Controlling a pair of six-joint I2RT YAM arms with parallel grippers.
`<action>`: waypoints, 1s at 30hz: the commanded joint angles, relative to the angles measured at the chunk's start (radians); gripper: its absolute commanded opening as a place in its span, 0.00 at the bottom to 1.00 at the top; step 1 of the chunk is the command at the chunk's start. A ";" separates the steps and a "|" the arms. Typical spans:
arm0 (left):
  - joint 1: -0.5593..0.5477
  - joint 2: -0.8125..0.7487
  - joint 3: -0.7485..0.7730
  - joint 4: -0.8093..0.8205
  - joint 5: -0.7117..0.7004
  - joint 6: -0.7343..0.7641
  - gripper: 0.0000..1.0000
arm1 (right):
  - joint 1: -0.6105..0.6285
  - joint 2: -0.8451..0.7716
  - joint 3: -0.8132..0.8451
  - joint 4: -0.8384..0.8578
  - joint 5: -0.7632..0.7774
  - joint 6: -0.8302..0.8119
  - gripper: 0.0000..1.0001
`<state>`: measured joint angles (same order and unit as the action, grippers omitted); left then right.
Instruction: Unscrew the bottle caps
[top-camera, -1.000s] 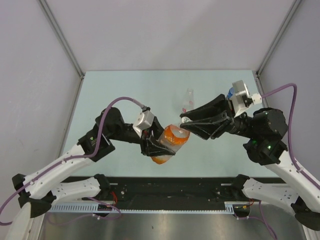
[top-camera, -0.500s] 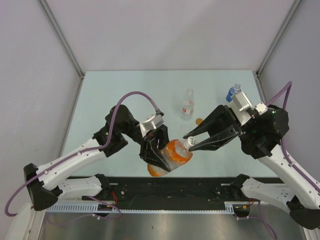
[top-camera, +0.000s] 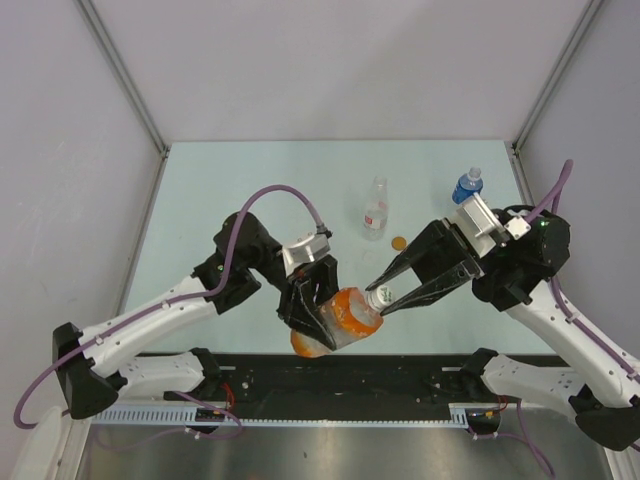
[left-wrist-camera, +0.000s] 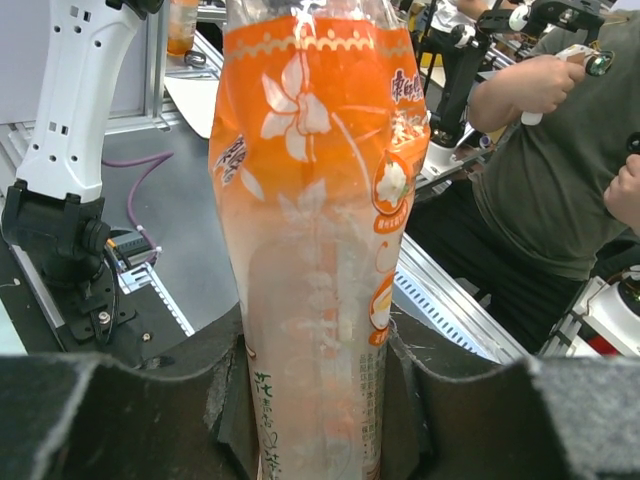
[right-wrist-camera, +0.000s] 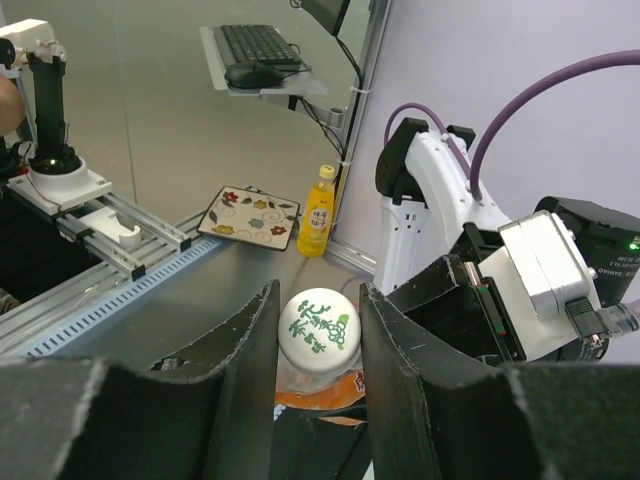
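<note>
An orange-labelled drink bottle (top-camera: 340, 316) is held off the table near its front edge, tilted steeply with the neck up and to the right. My left gripper (top-camera: 312, 318) is shut on the bottle's body (left-wrist-camera: 320, 230), one finger pressing each side. The bottle's white cap (top-camera: 380, 297) carries green print (right-wrist-camera: 318, 329). My right gripper (top-camera: 379, 293) is shut on that cap, its two dark fingers touching it left and right. A small orange cap (top-camera: 398, 242) lies loose on the table.
A clear bottle (top-camera: 375, 210) stands at mid table. A blue-labelled bottle (top-camera: 466, 186) with a white cap stands at the right rear, close behind my right arm. Grey walls enclose the table on three sides.
Both arms have carried the orange bottle toward the near edge of the table. The right gripper stays on the cap, and the left gripper has tightened slightly on the body.
</note>
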<state>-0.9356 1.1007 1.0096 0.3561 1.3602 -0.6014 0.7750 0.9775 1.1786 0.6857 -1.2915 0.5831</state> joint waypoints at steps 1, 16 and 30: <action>0.008 -0.025 0.055 0.035 -0.055 0.086 0.00 | 0.017 0.013 0.003 -0.029 -0.161 0.057 0.00; 0.011 -0.068 0.150 -0.462 -0.283 0.462 0.00 | -0.154 -0.074 0.004 -0.282 0.148 0.000 0.91; 0.003 -0.166 0.061 -0.543 -1.046 0.563 0.01 | -0.218 -0.148 0.047 -0.561 0.801 -0.032 1.00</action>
<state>-0.9310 0.9985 1.1065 -0.1986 0.6296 -0.0937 0.5602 0.8536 1.1801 0.1963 -0.7456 0.5411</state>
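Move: The right fingers still pinch the cap of the orange-labelled bottle, so the cap sits at the hand point. From the left hand, which grips the bottle's body, the cap is about 4 cm ahead, 9 cm to the right and 10 cm higher. Down on the table, the clear bottle stands roughly 35 cm ahead of the right hand and 1 cm to its right, some 40 cm lower; the gold cap lies about 33 cm ahead, 7 cm to the right and nearly 50 cm below. The right hand lets go of the cap, its fingers spreading from their pinch to wide open as it heads forward about 12 cm, turning clockwise by nearly 40 degrees and ending with the open fingertips on either side of the cap. The left hand keeps its grip on the bottle and carries it forward alongside by some 10 cm, swinging it counter-clockwise about 40 degrees. ##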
